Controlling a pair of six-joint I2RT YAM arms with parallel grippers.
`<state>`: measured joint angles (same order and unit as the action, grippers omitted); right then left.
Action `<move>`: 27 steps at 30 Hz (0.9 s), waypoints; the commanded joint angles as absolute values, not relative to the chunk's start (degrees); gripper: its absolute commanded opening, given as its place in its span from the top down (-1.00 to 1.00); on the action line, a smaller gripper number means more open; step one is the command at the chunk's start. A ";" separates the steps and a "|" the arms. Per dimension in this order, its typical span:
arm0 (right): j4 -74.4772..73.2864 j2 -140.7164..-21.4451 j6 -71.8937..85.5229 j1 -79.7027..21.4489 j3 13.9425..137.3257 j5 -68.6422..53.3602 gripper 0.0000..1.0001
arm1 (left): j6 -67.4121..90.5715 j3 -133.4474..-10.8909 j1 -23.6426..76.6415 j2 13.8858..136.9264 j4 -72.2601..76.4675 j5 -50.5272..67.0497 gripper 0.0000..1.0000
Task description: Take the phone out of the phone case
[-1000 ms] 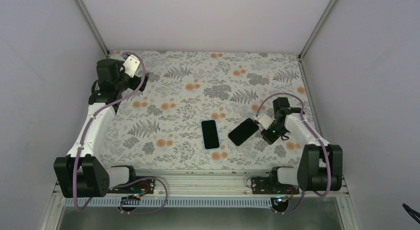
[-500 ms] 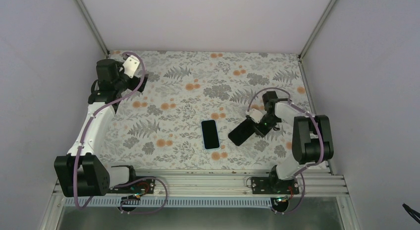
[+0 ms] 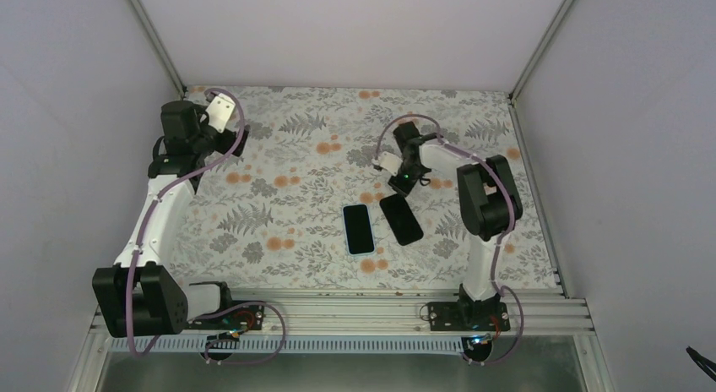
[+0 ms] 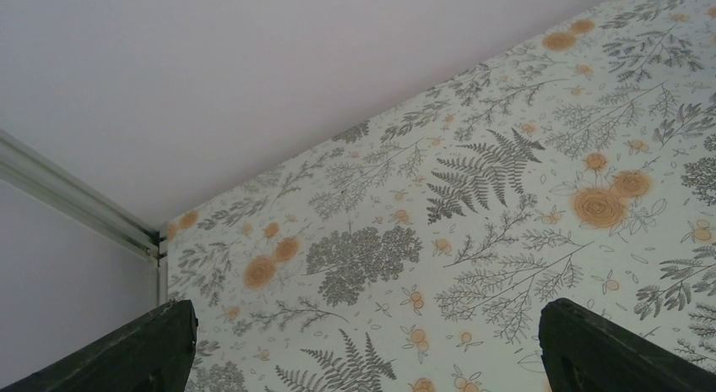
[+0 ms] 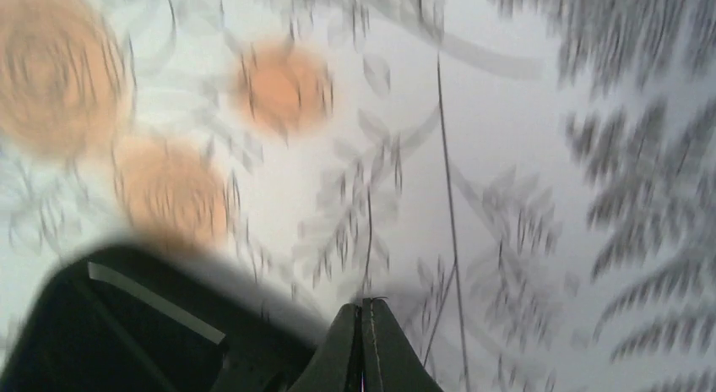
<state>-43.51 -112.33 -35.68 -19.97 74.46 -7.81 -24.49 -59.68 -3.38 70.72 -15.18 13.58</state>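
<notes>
A black slab with a pale blue rim, the phone case (image 3: 358, 229), lies flat at the table's near middle. A plain black phone (image 3: 401, 219) lies just to its right, apart from it and nearly parallel. My right gripper (image 3: 399, 187) is shut and empty, low over the cloth just behind the phone's far end. In the blurred right wrist view the fingertips (image 5: 365, 314) are pressed together and a dark slab (image 5: 127, 324) fills the lower left. My left gripper (image 3: 237, 144) is at the far left, wide open and empty; its dark fingers (image 4: 127, 350) frame bare cloth.
A floral cloth (image 3: 321, 168) covers the table. White walls and metal corner posts (image 3: 152, 33) close in the left, back and right sides. The right arm's links (image 3: 481, 198) reach over the right half. A rail (image 3: 355, 303) runs along the near edge.
The right arm has swung from the right side to the back middle. The black phone turned from a tilt to lie nearly parallel beside the case. The left arm barely moved.
</notes>
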 commanded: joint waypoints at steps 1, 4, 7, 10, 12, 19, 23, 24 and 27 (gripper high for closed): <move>-42.27 -118.92 -33.04 -23.87 77.80 -5.24 0.93 | -24.51 -59.34 -4.44 68.45 -14.69 13.53 -1.00; -40.11 -116.71 -30.79 -23.29 78.49 -3.25 0.83 | -24.52 -58.70 -5.10 67.74 -14.56 13.84 -1.00; -39.81 -111.15 -28.51 -21.45 77.86 -3.24 0.28 | -24.46 -58.70 -5.64 67.50 -14.64 14.32 -1.00; -45.07 -105.08 -27.35 -21.16 76.85 -6.96 -0.54 | -24.43 -58.84 -5.96 67.38 -14.85 14.86 -1.00; -49.39 -102.12 -28.90 -22.98 75.74 -10.83 -0.95 | -24.48 -58.78 -5.98 67.41 -14.85 15.17 -1.00; -44.17 -96.90 -28.53 -35.18 65.21 -0.24 -1.00 | -24.69 -58.85 -6.22 67.78 -14.80 15.30 -1.00; -40.05 -98.83 -26.85 -36.29 63.00 7.13 -1.00 | -24.78 -58.95 -6.52 67.40 -15.10 15.29 -1.00; -39.15 -98.73 -26.81 -36.32 61.69 8.31 -1.00 | -24.78 -58.97 -6.57 67.32 -15.16 15.31 -1.00; -35.73 -97.47 -27.30 -36.83 57.18 12.92 -1.00 | -24.63 -58.96 -6.76 67.39 -15.18 15.56 -1.00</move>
<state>-40.66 -98.67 -28.32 -36.91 61.54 4.05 -24.51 -59.02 -6.24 68.40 -15.16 14.26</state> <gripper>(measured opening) 0.995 0.998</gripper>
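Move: The black phone's middle lies about 8 cm back and 2 cm left of the right hand, nearly level with its tips; the shut fingers stand just off that phone's forward end. The blue-edged phone lies some 12 cm back and 12 cm left of the right hand, also nearly level with it. From the left hand, held high, the black phone is roughly 13 cm back, 42 cm right and 26 cm below. Forward and left a few centimetres at first, off the black phone's forward end; then the right hand springs up about 7 cm while its fingers spread from shut to wide open. It swings back about 10 cm over the black phone and sinks some 5 cm, easing slightly right at the last, with a small wrist tilt, so the open fingers come over the phone's two long sides. No touch can be seen there. ##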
